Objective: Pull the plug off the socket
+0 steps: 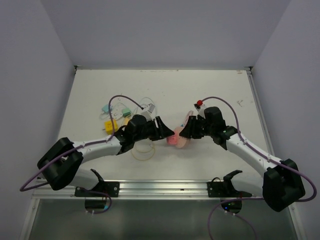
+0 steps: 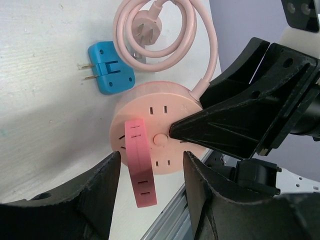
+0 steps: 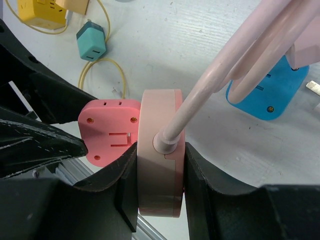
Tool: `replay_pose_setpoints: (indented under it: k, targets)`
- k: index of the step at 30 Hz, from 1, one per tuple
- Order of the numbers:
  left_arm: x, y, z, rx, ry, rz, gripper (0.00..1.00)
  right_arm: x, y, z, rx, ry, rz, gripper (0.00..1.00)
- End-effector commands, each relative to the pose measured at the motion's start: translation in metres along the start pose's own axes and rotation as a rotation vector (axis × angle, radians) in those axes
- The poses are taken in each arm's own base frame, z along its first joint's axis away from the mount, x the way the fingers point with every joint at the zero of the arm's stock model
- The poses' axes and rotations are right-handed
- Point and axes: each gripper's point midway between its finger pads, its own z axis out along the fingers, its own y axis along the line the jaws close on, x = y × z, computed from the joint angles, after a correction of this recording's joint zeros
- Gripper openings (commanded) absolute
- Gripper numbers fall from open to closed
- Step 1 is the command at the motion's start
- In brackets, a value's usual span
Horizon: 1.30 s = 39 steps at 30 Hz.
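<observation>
A round pale pink socket (image 3: 157,150) stands on edge, its cord (image 3: 235,55) leading off from its rim. My right gripper (image 3: 160,185) is shut on it, one finger on each flat face. A deeper pink plug (image 3: 110,130) sits in the socket's face (image 2: 165,125). In the left wrist view the plug (image 2: 140,165) juts out between the fingers of my left gripper (image 2: 150,195), which is open, with a gap on each side. In the top view the left gripper (image 1: 167,131) and right gripper (image 1: 184,131) meet at the socket (image 1: 181,141).
A blue adapter (image 2: 111,74) lies on the table behind the socket; the coiled pink cord with its own plug (image 2: 150,27) is up off the table with the socket. Yellow (image 1: 110,125), teal (image 1: 106,108) and white (image 1: 149,107) adapters lie at back left. The metal front rail (image 1: 165,187) is close.
</observation>
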Motion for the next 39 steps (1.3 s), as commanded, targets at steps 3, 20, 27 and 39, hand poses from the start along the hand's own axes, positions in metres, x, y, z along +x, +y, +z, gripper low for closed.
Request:
replay_pose_setpoints:
  k: [3, 20, 27, 39]
  targets:
    - [0.000, -0.016, 0.011, 0.014, 0.026, 0.071, 0.56, -0.045, 0.028, -0.015, -0.048, -0.141, -0.082, 0.00]
    - [0.010, -0.014, 0.017, -0.060, 0.071, 0.134, 0.00, -0.043, 0.014, -0.016, 0.063, -0.132, -0.118, 0.00]
    - [-0.001, -0.031, 0.006, -0.037, 0.029, 0.158, 0.00, -0.036, -0.026, -0.023, 0.305, -0.092, -0.115, 0.00]
    - [-0.023, -0.085, -0.014, -0.014, -0.034, 0.213, 0.00, -0.033, -0.057, -0.029, 0.485, -0.095, -0.068, 0.00]
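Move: The pink plug sits in the round pink socket between my open left fingertips, its middle about 1 cm back, 2 cm right and 2 cm below that hand. The socket's middle is about 5 cm right, 1 cm back and 1 cm below. On the table the blue plug lies about 4 cm ahead, 6 cm right and 10 cm down. My right hand, still gripping the socket's rim, has the pink plug about 6 cm left, 1 cm back. I ease my left hand about 1.5 cm right and down and a touch back, so its fingers straddle the pink plug, then close them to pinch its two sides. Keeping that hold, I raise it about 2 cm, fingertips tipping some 10 degrees further down, while my right hand keeps the socket, goes about 2 cm up, 1.5 cm right and slightly forward, and tips its fingers down too. ##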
